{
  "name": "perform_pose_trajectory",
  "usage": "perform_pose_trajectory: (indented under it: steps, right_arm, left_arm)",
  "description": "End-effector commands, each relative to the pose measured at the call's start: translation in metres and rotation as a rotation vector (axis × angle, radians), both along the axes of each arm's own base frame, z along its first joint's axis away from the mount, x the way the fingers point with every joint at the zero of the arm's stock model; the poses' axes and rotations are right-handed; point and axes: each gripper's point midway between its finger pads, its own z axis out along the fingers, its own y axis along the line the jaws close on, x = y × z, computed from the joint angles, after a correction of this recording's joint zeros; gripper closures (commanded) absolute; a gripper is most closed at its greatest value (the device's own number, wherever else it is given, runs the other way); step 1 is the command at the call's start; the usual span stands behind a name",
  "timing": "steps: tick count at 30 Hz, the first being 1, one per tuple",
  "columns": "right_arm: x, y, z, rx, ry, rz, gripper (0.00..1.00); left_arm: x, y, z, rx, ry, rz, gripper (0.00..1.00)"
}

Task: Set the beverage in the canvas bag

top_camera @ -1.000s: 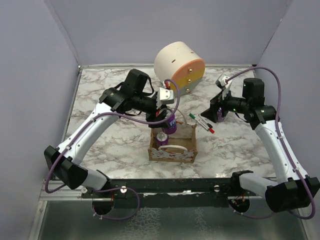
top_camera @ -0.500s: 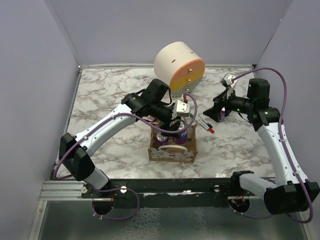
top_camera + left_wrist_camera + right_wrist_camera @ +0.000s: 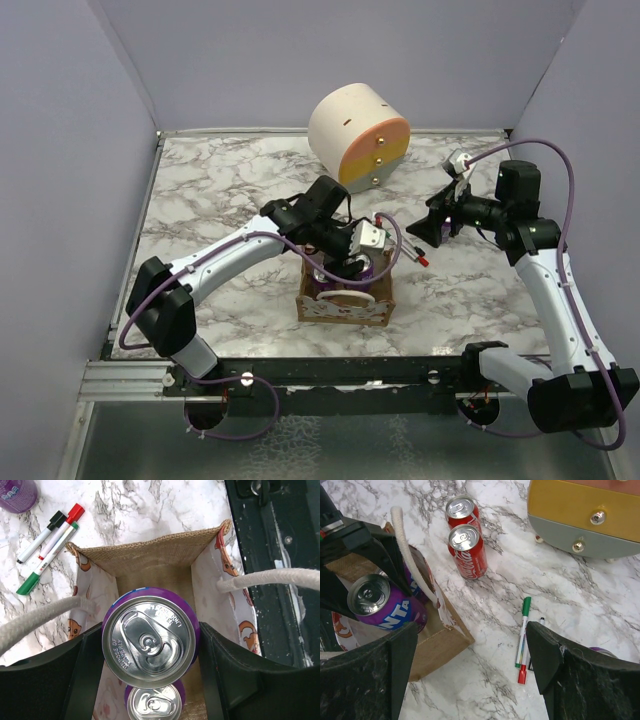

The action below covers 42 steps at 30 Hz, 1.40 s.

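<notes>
The beverage, a purple Fanta can (image 3: 150, 635), is in the mouth of the canvas bag (image 3: 155, 560), between its white rope handles. My left gripper (image 3: 149, 642) is shut on the can, one black finger on each side. A second purple can (image 3: 152, 702) stands lower inside the bag. From above, the tan bag (image 3: 340, 308) sits at the table's front centre with the left gripper (image 3: 355, 262) over it. The right wrist view shows the held can (image 3: 385, 607) tilted. My right gripper (image 3: 472, 627) is open and empty, right of the bag.
Two red cola cans (image 3: 467, 550) stand behind the bag. Green, red and black markers (image 3: 522, 630) lie right of it, beside another purple can (image 3: 17, 492). The cream-and-orange round drawer box (image 3: 360, 135) stands at the back. Purple walls enclose the marble table (image 3: 200, 190).
My left arm carried the purple can right and down from the bag's back left corner into its mouth. The right gripper stayed almost still.
</notes>
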Motion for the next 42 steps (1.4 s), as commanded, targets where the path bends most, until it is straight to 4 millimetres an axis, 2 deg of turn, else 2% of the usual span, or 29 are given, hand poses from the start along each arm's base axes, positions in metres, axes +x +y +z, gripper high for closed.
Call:
perform_pose_trajectory:
  steps: [1, 17, 32, 42]
  right_arm:
    - [-0.001, 0.002, 0.009, 0.024, -0.04, 0.018, 0.11]
    - [0.0, 0.0, 0.003, 0.019, -0.033, 0.005, 0.09]
    - [0.0, 0.0, 0.002, 0.018, -0.033, 0.005, 0.08]
    - [0.002, -0.003, -0.004, 0.002, -0.045, -0.009, 0.08]
  left_arm:
    - [0.012, -0.015, 0.006, -0.055, -0.119, -0.021, 1.0]
    - [0.025, -0.006, -0.036, 0.015, -0.197, 0.017, 1.0]
    - [0.034, 0.001, -0.059, 0.051, -0.244, 0.06, 1.0]
    - [0.029, 0.008, -0.082, 0.12, -0.202, 0.032, 0.86]
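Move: The purple can already in the left fingers is going into the canvas bag, whose middle lies about 11 cm below that hand, some 2 cm ahead and 2 cm left. The second purple can stands in the bag, roughly 7 cm left, 2 cm ahead and 10 cm down. The nearer Coke can is about 15 cm ahead and 6 cm left, the markers 12 cm ahead and 14 cm right. From the right hand, the bag's middle is around 7 cm back, 14 cm left and 18 cm down. The purple can, tilted with its bottom end to the right, is lowered about 8 cm between the bag's walls, to the right of the can already in there. The left hand eases some 2.5 cm forward as it sinks, quickest at first, its fingers tipping slightly steeper and keeping their grip throughout. ##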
